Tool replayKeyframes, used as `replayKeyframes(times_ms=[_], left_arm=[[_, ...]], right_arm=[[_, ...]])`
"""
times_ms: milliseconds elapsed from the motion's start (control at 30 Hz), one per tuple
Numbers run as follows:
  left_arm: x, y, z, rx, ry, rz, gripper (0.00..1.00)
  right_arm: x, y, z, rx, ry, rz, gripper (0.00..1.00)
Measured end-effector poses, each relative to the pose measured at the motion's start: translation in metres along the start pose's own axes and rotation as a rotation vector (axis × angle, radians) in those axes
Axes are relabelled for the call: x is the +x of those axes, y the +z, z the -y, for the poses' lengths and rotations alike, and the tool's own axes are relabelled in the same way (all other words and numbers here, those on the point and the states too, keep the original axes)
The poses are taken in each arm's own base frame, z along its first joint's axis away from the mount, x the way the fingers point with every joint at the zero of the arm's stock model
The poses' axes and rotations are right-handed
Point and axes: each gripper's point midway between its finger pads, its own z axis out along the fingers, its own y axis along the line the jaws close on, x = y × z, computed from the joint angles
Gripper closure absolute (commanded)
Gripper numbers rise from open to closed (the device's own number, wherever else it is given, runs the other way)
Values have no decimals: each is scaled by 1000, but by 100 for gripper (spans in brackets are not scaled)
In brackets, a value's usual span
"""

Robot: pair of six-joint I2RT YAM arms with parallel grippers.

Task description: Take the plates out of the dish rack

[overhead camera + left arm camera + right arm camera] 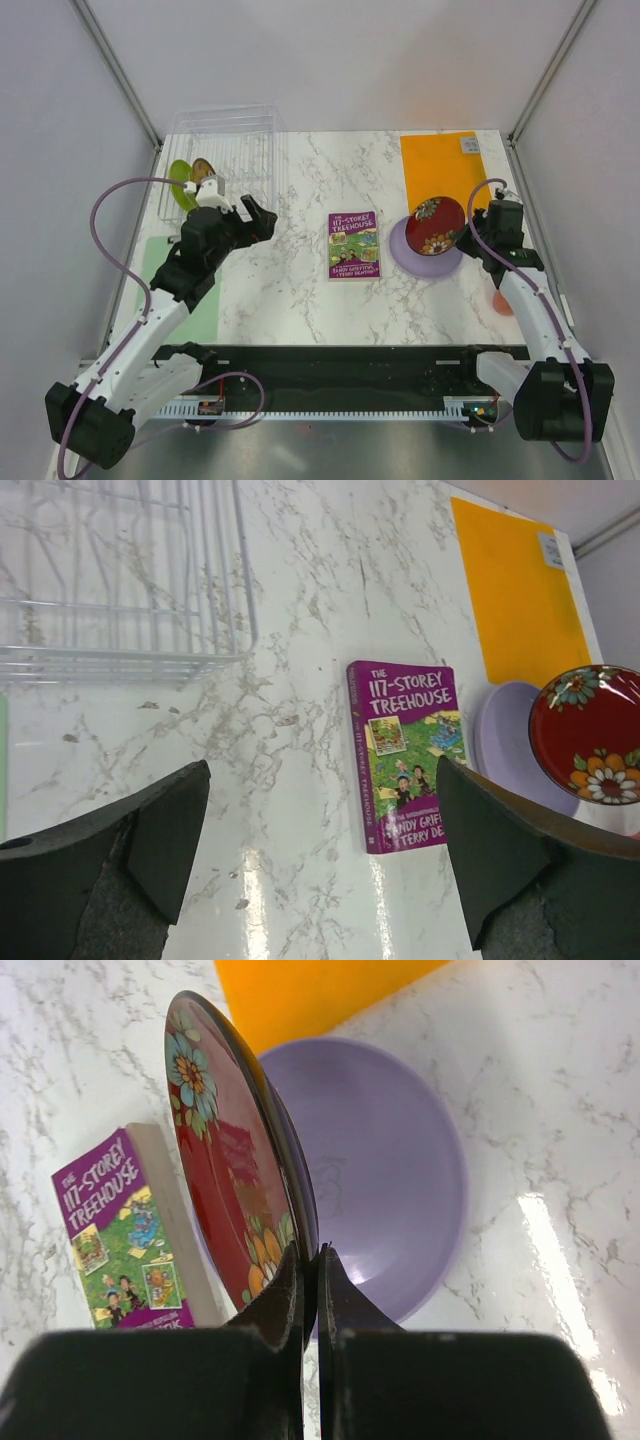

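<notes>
My right gripper [466,232] [311,1260] is shut on the rim of the dark red patterned plate [434,225] [225,1160], which it holds tilted on edge just over the lavender plate [412,262] [390,1180] lying flat on the table. The clear dish rack [225,148] [120,570] stands at the back left. A lime green plate [180,186] and a yellow patterned plate [202,169] stand upright at its left end, partly hidden by the left arm. In front of the rack my left gripper [262,220] [322,810] hangs open over bare marble, holding nothing.
A purple book [353,244] [405,750] [115,1230] lies mid-table. An orange mat [440,165] [515,590] lies at the back right, a pale green mat [190,300] at the front left. An orange-pink cup [502,302] peeks out beside the right arm.
</notes>
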Motion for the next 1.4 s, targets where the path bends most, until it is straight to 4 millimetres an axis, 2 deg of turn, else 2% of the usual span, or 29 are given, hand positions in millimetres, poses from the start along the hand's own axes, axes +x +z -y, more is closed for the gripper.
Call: replayKeyframes(times_ms=[167,300,467,567,667,700,733,833,1067,1267,1333,1400], left_arm=[[-9,-10,-13,-62,35,48,0],[-10,-13,-18,-86,44,59,0],[-4,-12,-24,-108,51,42,0],[0,-12,-28,-122,54,34,0],[0,-12,-29,-127,55,31,0],[0,-12,-29,-127,54,32,0],[0,-12,-30,-128,55,31,0],[1,-12,-30,-130,55,29,0],[3,-9,-33,-144,58,21,0],[10,3,-56,-246,109,-10,0],[4,8,-65,-291,130,-16,0],[-9,14,-74,-338,146,-5,0]], right_arm=[[13,10,19,53,26,-38,100],[32,21,30,63,58,-99,100],[53,31,34,39,111,-161,97],[55,36,31,4,133,-171,93],[58,39,27,-25,153,-187,62],[57,41,24,-40,159,-187,33],[56,42,22,-53,157,-187,28],[56,43,20,-69,158,-189,20],[48,38,16,-93,119,-155,14],[26,28,12,-79,57,-105,13],[17,25,9,-79,38,-83,13],[11,22,7,-84,23,-69,12]])
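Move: The right hand still grips the red flowered plate, tilted, by its right rim; the purple plate it is for lies about 3 cm ahead, 8 cm left and 12 cm below. The book is some 27 cm left and 3 ahead; the orange mat 24 ahead, 2 left. From the empty left hand the brown plate in the rack is roughly 17 cm ahead, 14 left, 10 below, the green plate 15 ahead, 19 left. The right hand sets the red plate down on the purple one: it sinks about 7 cm almost straight down, opens wide to let go of the rim, then lifts some 5 cm clear. The open left hand eases left, pauses, then swings on left, down and a little forward towards the brown plate, some 6 cm left in all, turning slightly counter-clockwise. ##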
